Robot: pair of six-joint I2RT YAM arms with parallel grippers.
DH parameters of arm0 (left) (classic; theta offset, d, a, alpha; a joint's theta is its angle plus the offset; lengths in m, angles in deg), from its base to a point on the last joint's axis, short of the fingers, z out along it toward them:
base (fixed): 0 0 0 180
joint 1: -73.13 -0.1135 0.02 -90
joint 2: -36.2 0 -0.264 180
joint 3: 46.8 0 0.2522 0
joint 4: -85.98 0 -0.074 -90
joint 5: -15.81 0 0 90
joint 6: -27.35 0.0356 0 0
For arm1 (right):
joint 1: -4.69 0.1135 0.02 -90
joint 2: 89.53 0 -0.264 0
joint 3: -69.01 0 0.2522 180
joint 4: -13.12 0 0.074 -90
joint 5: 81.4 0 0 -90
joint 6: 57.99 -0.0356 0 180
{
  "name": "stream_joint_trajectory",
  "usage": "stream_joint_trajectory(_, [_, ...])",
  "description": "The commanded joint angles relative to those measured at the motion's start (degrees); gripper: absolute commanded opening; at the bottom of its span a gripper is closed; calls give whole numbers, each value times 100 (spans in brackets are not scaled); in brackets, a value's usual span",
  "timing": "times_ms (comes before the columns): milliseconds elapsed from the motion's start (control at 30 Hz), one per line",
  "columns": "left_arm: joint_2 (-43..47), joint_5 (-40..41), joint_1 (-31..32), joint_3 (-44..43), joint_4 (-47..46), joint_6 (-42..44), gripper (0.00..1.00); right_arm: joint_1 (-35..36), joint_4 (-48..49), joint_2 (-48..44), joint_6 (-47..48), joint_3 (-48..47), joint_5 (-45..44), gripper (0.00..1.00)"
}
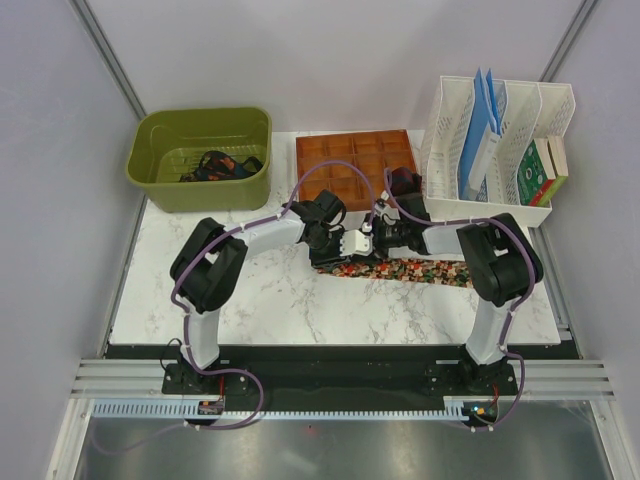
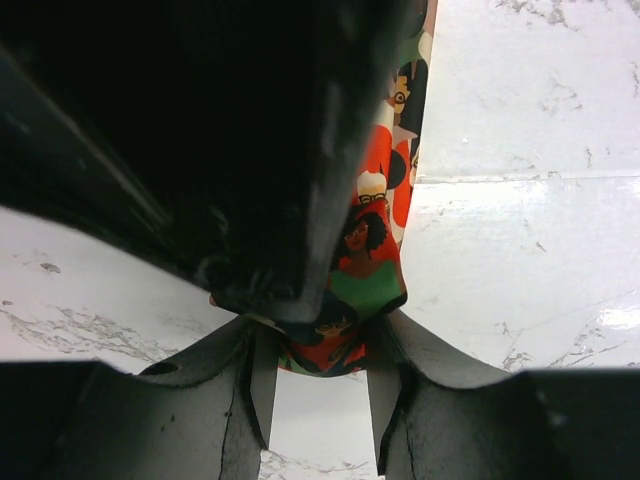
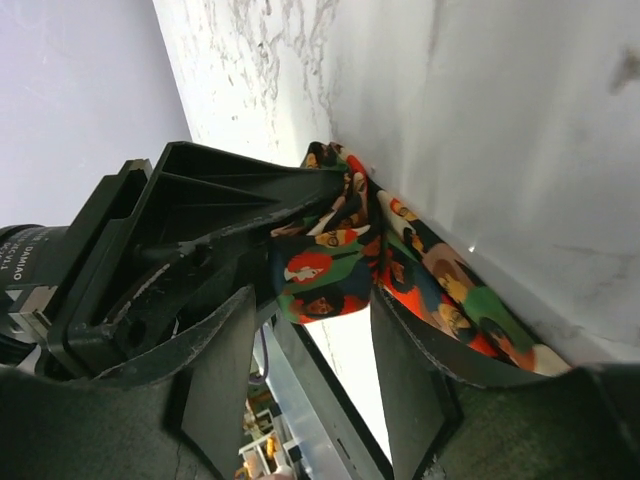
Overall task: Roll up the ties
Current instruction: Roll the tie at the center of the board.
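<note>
A busily speckled red, green and orange tie [image 1: 425, 271] lies flat across the marble table [image 1: 290, 300], its left end folded up where both grippers meet. My left gripper [image 1: 352, 245] is partly open around that folded end [image 2: 365, 285]; the cloth fills the gap at its fingertips [image 2: 322, 342]. My right gripper [image 1: 388, 236] comes in from the opposite side. It stands open around the same fold [image 3: 325, 275], with a small gap on its left side [image 3: 308, 300]. The rest of the strip [image 3: 450, 300] trails past its right finger. Darker ties [image 1: 215, 165] lie in a green bin.
The green bin [image 1: 200, 192] stands at the back left. A brown compartment tray [image 1: 345, 160] is behind the grippers. A white file rack [image 1: 490, 205] with books stands at the back right. The right gripper's black body [image 2: 200, 150] fills much of the left wrist view.
</note>
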Motion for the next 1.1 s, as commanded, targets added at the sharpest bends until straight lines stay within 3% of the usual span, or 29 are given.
stream_joint_trajectory(0, [-502,-29,104,213,169,51,43,241,685,-25,-294,28,83,57])
stream_joint_trajectory(100, [-476,-12,95,239,178,51,43,347,695,124,-181,-7,-23,55])
stream_joint_trajectory(167, [-467,15,86,248,169,42,44,347,503,221,-23,-41,-137,47])
stream_joint_trajectory(333, [-441,6,60,222,178,7,45,181,-297,318,574,-147,-348,14])
stream_joint_trajectory(433, [-354,-20,42,195,178,-10,46,110,-632,344,838,-226,-567,1])
stream_joint_trajectory(700, [384,-441,-133,213,108,-159,66,84,-1185,634,1261,-358,-928,0])
stream_joint_trajectory(800, [850,-784,-492,265,-32,-335,73,84,-1353,722,1428,-437,-1024,0])
stream_joint_trajectory(867, [1289,-1108,-695,423,-331,-440,80,75,-1458,757,1533,-472,-1025,0])
stream_joint_trajectory(933, [1570,-1320,-985,598,-472,-502,99,75,-1538,766,1630,-481,-1069,0])
stream_joint_trajectory(1067, [2273,-1699,-1442,600,-753,-923,100,110,-1644,643,1964,-420,-1130,0])
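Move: The tie's rolled end sits between the left fingers, right at that hand's point. From the right hand it lies about 3 cm left, 1 cm back and 4 cm below. The middle of the tie's unrolled strip is roughly 12 cm right, 2 cm back and 5 cm below the right hand, and the middle of the brown compartment tray some 18 cm ahead, 1 cm to the right and 3 cm below. Right fingers sink about 4 cm, shutting on the roll; left lets go, rising 7 cm and leftward. ##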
